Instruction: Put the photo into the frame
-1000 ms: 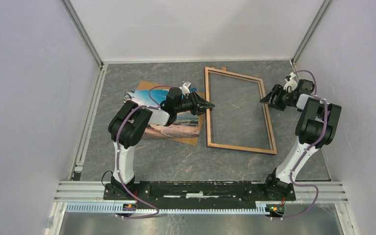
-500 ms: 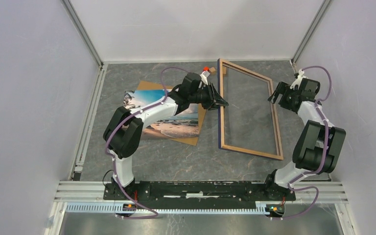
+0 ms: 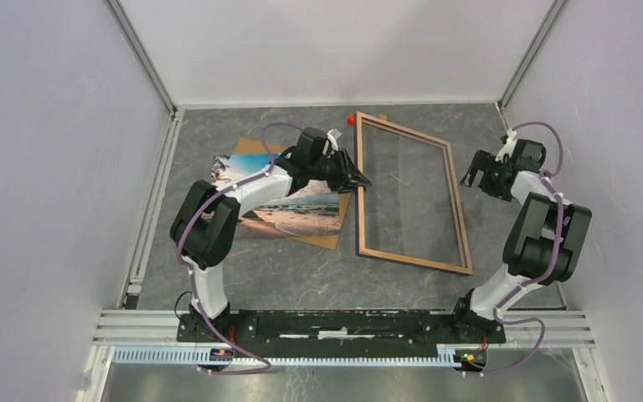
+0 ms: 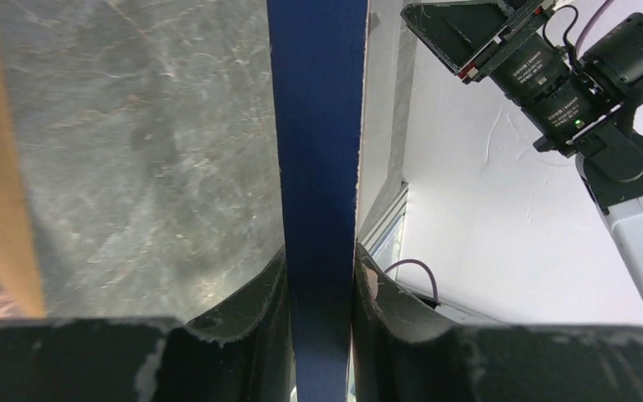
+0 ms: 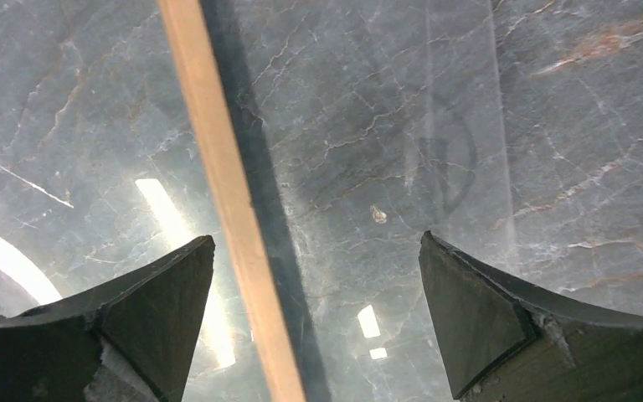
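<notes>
The frame [image 3: 414, 260] lies right of centre, light wood side up, with a glass pane in it. My left gripper [image 3: 362, 181] is shut on its left rail; in the left wrist view the dark blue rail [image 4: 318, 151] sits pinched between my fingers [image 4: 320, 285]. My right gripper [image 3: 471, 174] hovers open by the right rail; in the right wrist view the wood rail [image 5: 218, 167] runs below, between the jaws and untouched, near the left finger of my open gripper [image 5: 316, 260]. The photo [image 3: 301, 216], a beach print, lies on the table left of the frame under my left arm.
A brown backing board [image 3: 331, 237] lies beneath the photo. A small red item [image 3: 351, 118] sits by the frame's far left corner. An aluminium rail [image 3: 155, 193] runs along the left wall, and walls close in on three sides.
The right gripper has opened wide and drawn back to the right. The left gripper tipped the frame's left rail up, then brought it back left and lower.
</notes>
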You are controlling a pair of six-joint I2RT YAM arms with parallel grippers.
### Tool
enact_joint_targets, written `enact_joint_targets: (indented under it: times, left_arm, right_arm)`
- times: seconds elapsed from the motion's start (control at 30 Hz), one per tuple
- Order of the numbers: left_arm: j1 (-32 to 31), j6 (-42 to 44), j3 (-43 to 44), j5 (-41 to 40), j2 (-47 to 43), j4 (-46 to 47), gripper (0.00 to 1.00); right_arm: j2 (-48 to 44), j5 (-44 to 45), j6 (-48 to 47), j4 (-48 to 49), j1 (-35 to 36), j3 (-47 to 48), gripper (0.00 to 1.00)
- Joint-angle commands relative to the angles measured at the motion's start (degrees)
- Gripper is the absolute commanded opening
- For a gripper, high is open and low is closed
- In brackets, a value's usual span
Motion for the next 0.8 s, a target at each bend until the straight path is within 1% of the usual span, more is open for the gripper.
enact_joint_targets:
  times: [0.0, 0.07, 0.13, 0.27, 0.43, 0.53, 0.6, 0.67, 0.77]
  left_arm:
    - [4.1, 5.6, -2.0, 4.5, 0.4, 4.9, 0.14]
    - [4.9, 5.5, -2.7, 7.0, 2.0, 5.8, 0.14]
    - [5.0, 5.2, -4.2, 7.3, 2.4, 7.4, 0.13]
    - [4.9, 3.1, -6.7, 7.4, 2.2, 11.2, 0.13]
    - [4.4, 3.9, -7.7, 5.9, 1.0, 11.1, 0.13]
    - [3.9, 3.8, -7.9, 5.6, 0.7, 11.1, 0.13]
    - [3.7, 3.8, -8.1, 5.4, 0.4, 11.1, 0.13]
    - [3.6, 3.8, -8.6, 5.0, -0.2, 11.1, 0.13]
    - [3.5, 3.8, -8.8, 4.7, -0.6, 11.2, 0.13]
  right_arm:
    - [2.0, -4.2, -1.1, 1.1, 0.5, 1.9, 0.97]
    - [1.4, -2.7, -1.6, 1.3, 2.7, 1.1, 0.97]
    - [0.5, 4.1, -2.1, -1.1, 6.8, 1.9, 0.97]
    - [-1.0, 22.0, 1.9, -6.7, 16.6, 4.1, 0.98]
    - [-3.9, 36.5, 5.0, -7.8, 32.3, 3.8, 0.98]
    - [-1.8, 43.1, 6.2, -8.2, 41.0, 6.0, 0.98]
    - [0.8, 49.6, 6.1, -10.5, 45.9, 9.3, 0.98]
    - [2.5, 54.7, 6.3, -12.2, 48.7, 11.4, 0.98]
    - [4.1, 58.3, 6.5, -12.0, 52.6, 12.1, 0.98]
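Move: The left gripper already holds the frame's left rail, raised roughly 10 cm off the table; the photo is centred about 22 cm left, 3 cm back and 10 cm below it, the brown board about 18 cm left and 2 cm back. From the right hand, that left rail lies some 30 cm left, 3 cm back and 5 cm higher. The middle of the right rail, low near the table, is about 6 cm left and 9 cm back. Sweep the empty right gripper left across the frame's right rail and over the glassless opening, about 21 cm towards the left rail, dipping slightly and then rising. Keep its fingers wide open and roll its left side down some 35 degrees while turning a little counter-clockwise. Meanwhile keep the left gripper's hold on the left rail and bring it down about 4 cm and left nearly 3 cm. ##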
